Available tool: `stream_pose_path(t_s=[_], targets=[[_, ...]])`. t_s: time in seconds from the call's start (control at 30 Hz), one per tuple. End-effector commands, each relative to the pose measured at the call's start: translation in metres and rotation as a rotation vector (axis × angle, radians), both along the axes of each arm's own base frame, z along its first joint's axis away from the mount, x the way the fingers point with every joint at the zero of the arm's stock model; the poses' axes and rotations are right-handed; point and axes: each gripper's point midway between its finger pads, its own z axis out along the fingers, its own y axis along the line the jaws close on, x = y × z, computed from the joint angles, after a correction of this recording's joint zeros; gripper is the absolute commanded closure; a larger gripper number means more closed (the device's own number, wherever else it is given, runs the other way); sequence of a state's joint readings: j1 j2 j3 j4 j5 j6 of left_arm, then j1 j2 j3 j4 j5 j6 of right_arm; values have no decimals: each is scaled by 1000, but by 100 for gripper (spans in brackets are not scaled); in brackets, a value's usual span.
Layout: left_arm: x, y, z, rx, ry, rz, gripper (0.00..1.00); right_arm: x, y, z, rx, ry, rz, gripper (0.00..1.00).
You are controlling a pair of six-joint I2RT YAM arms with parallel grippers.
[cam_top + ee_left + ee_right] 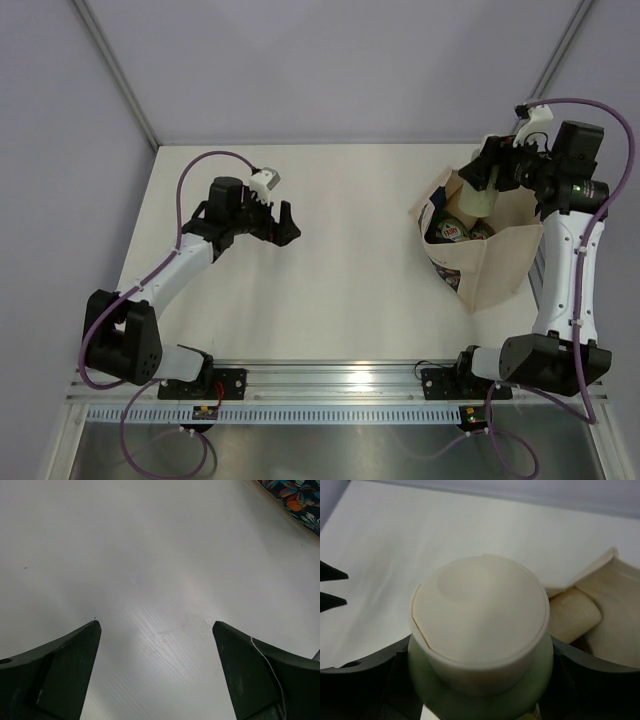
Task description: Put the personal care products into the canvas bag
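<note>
My right gripper point(487, 178) is shut on a pale sage-green bottle point(476, 203) with a cream cap, held over the open mouth of the canvas bag point(500, 262). In the right wrist view the bottle point(479, 615) fills the frame between the dark fingers point(375, 672), cap toward the camera. A beige bottle point(572, 614) lies inside the bag, below its rim point(612, 572). From above, green bottles point(450, 231) show in the bag. My left gripper point(284, 222) stands open over bare table at the left, nothing between its fingers point(65, 665).
The white table point(340, 270) spreads between the two arms. The bag's printed panel point(295, 500) shows at the top right corner of the left wrist view. Grey walls close the back and sides.
</note>
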State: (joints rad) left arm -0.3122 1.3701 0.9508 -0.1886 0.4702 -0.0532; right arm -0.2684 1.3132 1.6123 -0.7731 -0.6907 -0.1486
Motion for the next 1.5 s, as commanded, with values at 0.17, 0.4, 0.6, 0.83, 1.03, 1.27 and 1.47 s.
stream_pose_path(t_s=[0.17,0.4,0.6,0.83,1.03,1.27,1.47], targets=[[10,7,20,7,-94,33,1,17,-61,-116,-314,233,-95,100],[1,10,19,-12,-93,57,1,-12,-73,-177,-409,465,-29,97],[0,13,28,-22,-108,81,1,-14,-80,-199,-408,522,-76,46],[-2,17,46,-17,-146,95,1,-2,-74,-147,-384,394,-92,1],[-4,19,58,-53,-160,128,1,5,-61,-91,-322,253,-105,1],[-8,28,82,-132,-182,232,1,18,-84,9,-215,-126,-455,0],[-17,32,101,-184,-234,259,1,9,-82,20,-112,-138,-521,1]])
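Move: Below and to its right, the right hand, already gripping the pale green bottle, has the canvas bag: middle about 6 cm right, 2 cm back and 24 cm down. Already inside are the cream bottle, some 4 cm ahead of the hand, neither left nor right, and the Fairy bottle, about 4 cm left and 1 cm ahead, both over 20 cm below. From the empty left hand, the bag lies roughly 48 cm right, level ahead, 4 cm lower. Plunging down about 21 cm and some 7 cm to its right, the right hand takes the pale green bottle into the bag, tipping its fingers steeply down. At the bottom the fingers open wide and let go, then the empty hand rises straight back above the bag, levelling out and turning clockwise. The empty left hand lifts about 8 cm, drifting left. ##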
